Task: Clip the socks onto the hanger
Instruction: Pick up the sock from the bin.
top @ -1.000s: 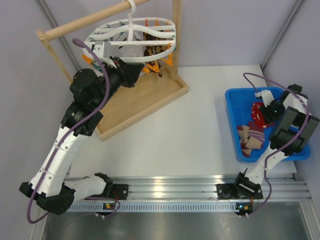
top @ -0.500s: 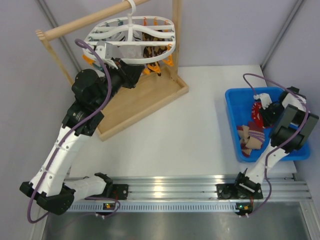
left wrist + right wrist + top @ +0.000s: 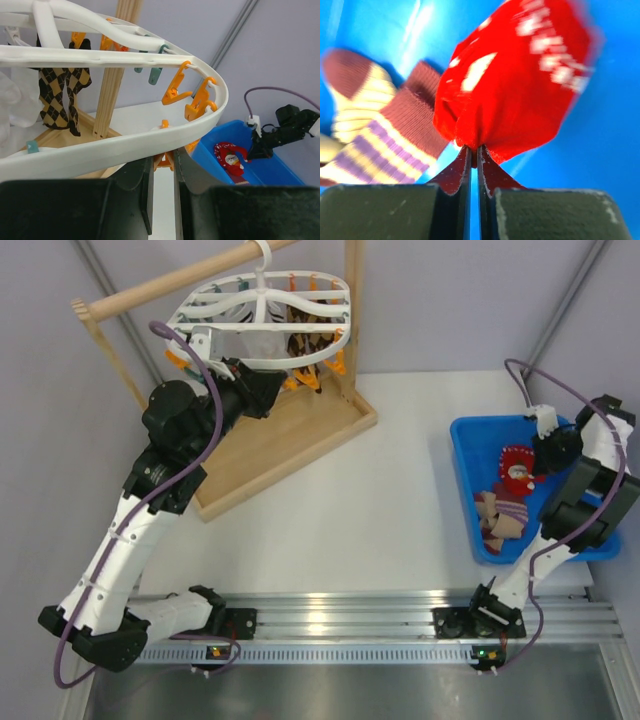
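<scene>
The white oval hanger [image 3: 262, 315] hangs by its hook from a wooden rod, and its rim [image 3: 125, 145] crosses the left wrist view. Just under that rim my left gripper [image 3: 163, 165] is shut on an orange clip [image 3: 165, 161]. A red sock with white marks [image 3: 517, 472] hangs bunched over the blue bin [image 3: 462, 440], with my right gripper [image 3: 474, 150] shut on a fold of it [image 3: 520, 85]. Striped beige, brown and red socks [image 3: 500, 512] lie below it in the bin, and one [image 3: 395, 145] shows in the right wrist view.
A dark argyle sock [image 3: 57, 95] hangs clipped to the hanger among orange and teal clips. The wooden rack's tray [image 3: 280, 440] and upright post [image 3: 352, 310] stand under and beside the hanger. The bin sits near the table's right edge.
My right gripper has shut on the red sock and risen toward the right and back, pulling it up off the pile. The left arm has barely moved.
</scene>
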Motion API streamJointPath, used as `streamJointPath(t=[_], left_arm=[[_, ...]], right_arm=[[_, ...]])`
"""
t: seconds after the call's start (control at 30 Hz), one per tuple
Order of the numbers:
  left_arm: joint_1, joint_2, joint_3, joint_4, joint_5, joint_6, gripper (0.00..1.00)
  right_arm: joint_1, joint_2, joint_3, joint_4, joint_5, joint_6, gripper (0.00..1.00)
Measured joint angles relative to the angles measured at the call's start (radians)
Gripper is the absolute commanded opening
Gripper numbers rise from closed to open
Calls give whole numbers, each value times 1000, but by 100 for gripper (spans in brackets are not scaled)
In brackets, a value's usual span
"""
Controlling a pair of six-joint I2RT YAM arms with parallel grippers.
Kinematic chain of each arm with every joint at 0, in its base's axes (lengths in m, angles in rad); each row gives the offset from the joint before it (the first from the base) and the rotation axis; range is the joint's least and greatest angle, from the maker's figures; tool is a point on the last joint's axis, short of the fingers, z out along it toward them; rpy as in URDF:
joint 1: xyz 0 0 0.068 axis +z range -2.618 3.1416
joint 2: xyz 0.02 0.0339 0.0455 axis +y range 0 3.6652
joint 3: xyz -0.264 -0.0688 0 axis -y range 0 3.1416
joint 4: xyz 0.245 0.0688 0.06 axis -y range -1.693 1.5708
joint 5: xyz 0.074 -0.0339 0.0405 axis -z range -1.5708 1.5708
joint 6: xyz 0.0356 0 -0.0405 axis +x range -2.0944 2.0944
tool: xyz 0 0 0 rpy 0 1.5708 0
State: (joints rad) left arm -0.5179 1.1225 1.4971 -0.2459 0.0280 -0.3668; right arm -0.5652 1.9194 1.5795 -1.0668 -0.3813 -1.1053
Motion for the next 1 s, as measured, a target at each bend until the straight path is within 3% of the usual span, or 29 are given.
streamJointPath(t=[0.27,0.6,0.8,1.0], left_arm=[[0,-1,-2,0,0,-1,0],[0,-1,-2,-1,-3,-1,0],[0,-2,-2,-1,-6,-1,0],[0,-8,-3,-1,-29,0,0]], right_arm=[[-85,-129,197,-129,-163,97,0],[-239,-253,220,-204,-269,381,0],[-267,-476,185,-91,-246,668,0],[-155,-653,4,125,-92,897,0]])
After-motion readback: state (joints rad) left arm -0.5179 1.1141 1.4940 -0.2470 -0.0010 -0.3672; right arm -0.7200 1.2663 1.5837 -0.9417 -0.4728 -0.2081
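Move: The orange clip on the hanger's near right rim, where the red sock already in the right gripper is to go, is about 60 cm to that hand's left, 40 cm above it and some 4 cm nearer the base. The left gripper has that clip between its fingertips. From the right hand, the Santa sock lies level ahead, 4 cm left and 6 cm below; the striped socks are about 10 cm back, 8 cm left and 6 cm below. Keep the right fingers shut on the red sock and lift it up out of the bin, some 25 cm, first edging forward a little, then drawing back about 5 cm net and finishing slightly left. On the way, swing the wrist clockwise about 45 degrees and tip the fingers up until they slant forward and down. Leave the left gripper closed on the orange clip. ##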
